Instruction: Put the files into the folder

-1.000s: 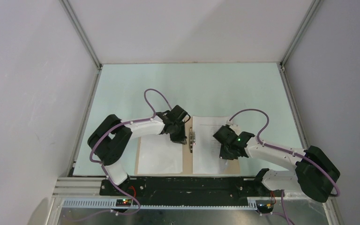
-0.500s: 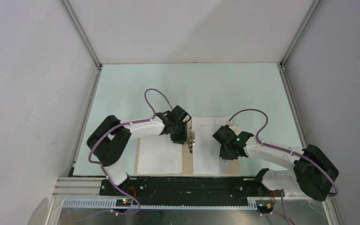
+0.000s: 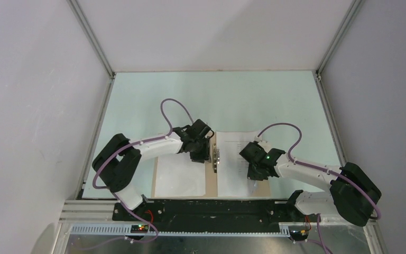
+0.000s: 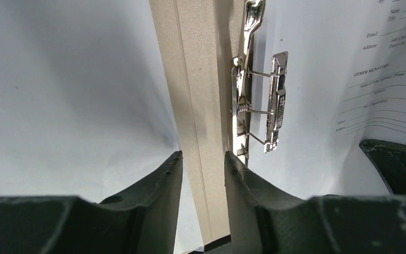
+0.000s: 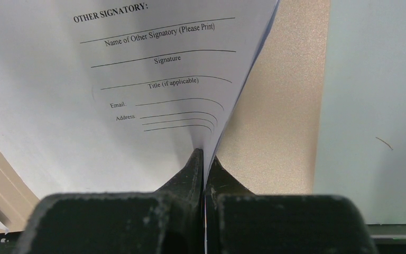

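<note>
The tan folder lies open on the table. A blank file rests on its left half and a printed file on its right half. The metal clip stands on the spine with its lever raised. My left gripper is open just above the spine, near the clip, with nothing between its fingers. My right gripper is shut on the printed file's right edge and lifts it off the folder. From above, the left gripper and right gripper flank the spine.
The pale green table is enclosed by white walls at the back and sides. A black mounting rail runs along the near edge. The right gripper's body shows at the left wrist view's lower right.
The left gripper's jaws have opened beside the clip, and the left arm's elbow has shifted slightly left. The right gripper has stayed put, still pinching the printed file.
</note>
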Controlling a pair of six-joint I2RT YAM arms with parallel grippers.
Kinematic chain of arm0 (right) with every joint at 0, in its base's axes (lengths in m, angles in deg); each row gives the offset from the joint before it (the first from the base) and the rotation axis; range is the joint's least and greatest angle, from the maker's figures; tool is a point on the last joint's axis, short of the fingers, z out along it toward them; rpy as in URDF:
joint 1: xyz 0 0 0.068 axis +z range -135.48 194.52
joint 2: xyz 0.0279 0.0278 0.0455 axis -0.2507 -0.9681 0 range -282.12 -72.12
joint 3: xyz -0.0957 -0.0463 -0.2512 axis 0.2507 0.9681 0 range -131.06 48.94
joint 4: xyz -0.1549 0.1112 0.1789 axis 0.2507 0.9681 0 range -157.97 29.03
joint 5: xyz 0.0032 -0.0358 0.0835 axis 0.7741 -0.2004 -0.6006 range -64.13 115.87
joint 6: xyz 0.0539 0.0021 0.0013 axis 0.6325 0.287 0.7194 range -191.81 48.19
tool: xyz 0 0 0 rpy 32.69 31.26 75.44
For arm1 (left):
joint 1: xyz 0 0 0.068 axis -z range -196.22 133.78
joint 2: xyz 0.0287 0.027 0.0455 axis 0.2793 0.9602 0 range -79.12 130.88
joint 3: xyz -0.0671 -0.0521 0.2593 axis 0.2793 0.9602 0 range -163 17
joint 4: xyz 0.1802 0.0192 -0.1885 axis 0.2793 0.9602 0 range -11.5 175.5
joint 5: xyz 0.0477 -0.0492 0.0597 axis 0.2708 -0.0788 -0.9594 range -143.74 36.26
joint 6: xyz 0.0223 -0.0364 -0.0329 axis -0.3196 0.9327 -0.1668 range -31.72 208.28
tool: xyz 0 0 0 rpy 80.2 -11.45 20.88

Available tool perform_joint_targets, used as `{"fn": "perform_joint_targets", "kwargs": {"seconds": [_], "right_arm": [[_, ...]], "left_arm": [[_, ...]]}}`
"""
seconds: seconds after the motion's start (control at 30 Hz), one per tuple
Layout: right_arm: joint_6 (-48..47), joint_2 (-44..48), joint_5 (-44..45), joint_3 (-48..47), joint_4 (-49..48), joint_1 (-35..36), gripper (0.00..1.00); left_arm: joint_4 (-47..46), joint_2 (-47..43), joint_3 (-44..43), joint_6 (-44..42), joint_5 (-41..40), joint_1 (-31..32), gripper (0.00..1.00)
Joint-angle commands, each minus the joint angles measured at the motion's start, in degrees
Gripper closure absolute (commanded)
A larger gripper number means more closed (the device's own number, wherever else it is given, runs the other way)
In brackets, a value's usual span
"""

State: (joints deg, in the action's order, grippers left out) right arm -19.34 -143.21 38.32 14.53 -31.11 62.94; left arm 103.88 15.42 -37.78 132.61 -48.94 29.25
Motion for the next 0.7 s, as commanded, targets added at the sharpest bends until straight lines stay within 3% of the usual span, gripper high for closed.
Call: {"fn": "perform_joint_targets", "kwargs": {"seconds": [0.0,0.2,0.67], "right_arm": [[0.2,-0.5,1.7,-1.7,-0.6,0.2,1.0],[0.4,-0.8,1.2,-1.7,-1.2,0.2,1.0],[0.8,-1.6,1.1,-1.7,-1.4,0.2,1.0]], "left_arm": [[0.4,-2.5,-4.0,-1.5,-1.5,0.5,0.59],[0.3,-2.4,-6.1,0.7,-0.4,2.1,0.65],[-3.9,-1.6,-2.8,9.1,0.2,13.3,0.81]]}}
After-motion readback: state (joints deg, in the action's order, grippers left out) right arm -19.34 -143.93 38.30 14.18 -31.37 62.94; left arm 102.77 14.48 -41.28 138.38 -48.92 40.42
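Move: From the left hand the printed file's middle lies about 14 cm to the right and 2 cm back, some 3 cm below. The metal clip is nearer, roughly 4 cm right and 1 cm ahead; the blank sheet's middle lies about 13 cm left and 2 cm back. From the right hand, already pinching the file's right edge, the file's middle is some 8 cm ahead and 7 cm left. Lift the left gripper about 3 cm off the folder's spine, easing slightly forward first, then swing it right and back over the clip's near half until it hangs above the printed file, some 6 cm farther right. Bring its fingers roughly half the way together as it goes. Keep the right gripper still, pinching the file's edge. ##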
